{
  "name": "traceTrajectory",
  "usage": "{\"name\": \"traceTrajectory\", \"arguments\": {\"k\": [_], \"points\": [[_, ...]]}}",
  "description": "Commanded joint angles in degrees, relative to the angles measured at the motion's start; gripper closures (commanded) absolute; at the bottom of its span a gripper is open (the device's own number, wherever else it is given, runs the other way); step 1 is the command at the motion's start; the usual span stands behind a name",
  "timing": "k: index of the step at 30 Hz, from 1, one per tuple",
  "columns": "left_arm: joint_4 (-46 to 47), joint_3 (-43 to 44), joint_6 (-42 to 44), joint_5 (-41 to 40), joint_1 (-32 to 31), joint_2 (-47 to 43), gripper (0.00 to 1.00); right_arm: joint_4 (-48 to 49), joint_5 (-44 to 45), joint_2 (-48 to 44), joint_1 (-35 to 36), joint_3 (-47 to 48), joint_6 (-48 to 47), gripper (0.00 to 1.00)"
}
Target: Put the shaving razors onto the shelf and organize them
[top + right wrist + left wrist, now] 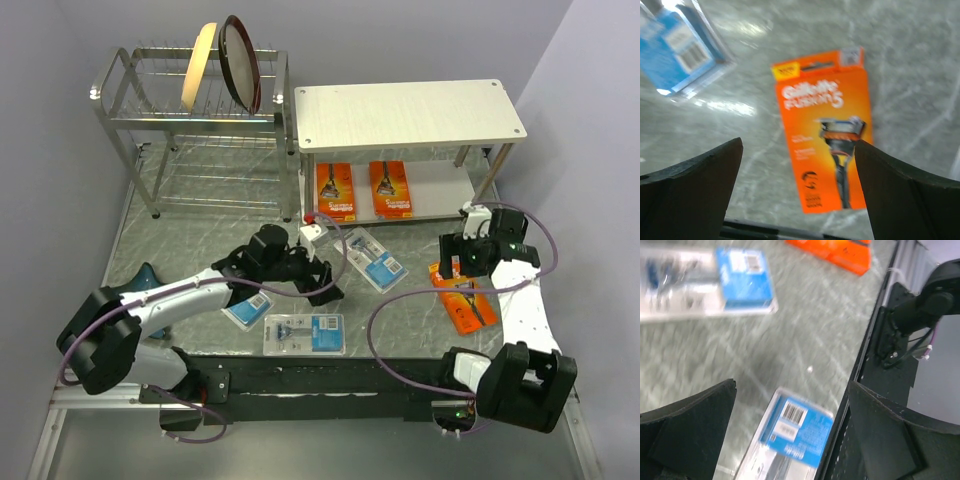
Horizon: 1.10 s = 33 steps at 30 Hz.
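Observation:
The white two-tier shelf (410,110) stands at the back right, with two orange razor packs (337,190) (391,188) on its lower board. A third orange pack (465,305) (827,130) lies on the table, below my open, empty right gripper (458,262) (799,145). Three clear and blue packs lie on the table: one in the middle (373,258) (710,282), one near the front edge (304,333) (795,432), and one (247,310) partly under my left arm. My left gripper (318,283) (791,390) is open and empty above the front pack.
A chrome wire dish rack (190,120) with a cream plate (203,65) and a dark plate (240,60) stands at the back left. A blue object (140,278) lies at the left. A black rail (330,375) runs along the front edge.

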Motion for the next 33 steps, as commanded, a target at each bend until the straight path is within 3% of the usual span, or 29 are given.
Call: {"name": "traceTrajectory", "arguments": {"k": [1,7,11,17,20,25,30,33], "points": [[2.6,4.3,5.7,-1.0,-1.9,1.6,0.0,-3.2,5.2,3.9,-1.6,1.9,-9.0,0.0],[-3.2,9.0,13.5,0.2,-1.8,3.1,0.01,-2.3,7.8,9.1,-3.6,2.2,-17.2,0.0],[-6.6,11.3,19.4,0.0,-1.5,5.5,0.01,-4.7,6.4,10.9,-9.3,4.1,-20.9,0.0],[-8.6,19.9,19.3,1.9,0.7,15.2,0.01,-4.3,0.7,12.8,-10.5,3.1,-21.9,0.0],[-7.1,21.6,17.0,2.1,0.9,16.0,0.01,-5.1,-2.9,16.8,-9.9,5.1,-20.5,0.0],[-6.3,19.3,16.7,1.5,1.8,14.7,0.01,-2.4,1.1,22.6,-7.3,5.9,-17.3,0.0],[-5.0,17.0,16.9,0.7,1.9,13.8,0.01,-2.3,2.3,25.2,-4.1,3.5,-20.7,0.0],[-6.8,17.1,16.9,1.2,1.8,13.6,0.01,-2.2,4.3,27.5,1.5,1.9,-24.5,0.0]]}}
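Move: The orange razor box on the table lies about 5 cm back and 3 cm to the right of the right gripper, some 11 cm below it. From that gripper, the slanted blue razor pack is about 19 cm left and 5 cm ahead, and the nearer orange box on the shelf 14 cm left and 21 cm ahead. From the left gripper, the slanted pack is about 8 cm ahead, 10 cm right and 14 cm below; the crosswise blue pack is 6 cm left and 10 cm back. Lower the open right gripper about 9 cm over the orange box on the table: swing right as it sinks, then come back left while still sinking, tipping the fingers some 20 degrees further down and turning slightly counter-clockwise, until they straddle the box from above. Meanwhile bring the left gripper, open, slightly up and right, then about 6 cm forward towards the slanted blue pack, staying well above it. ##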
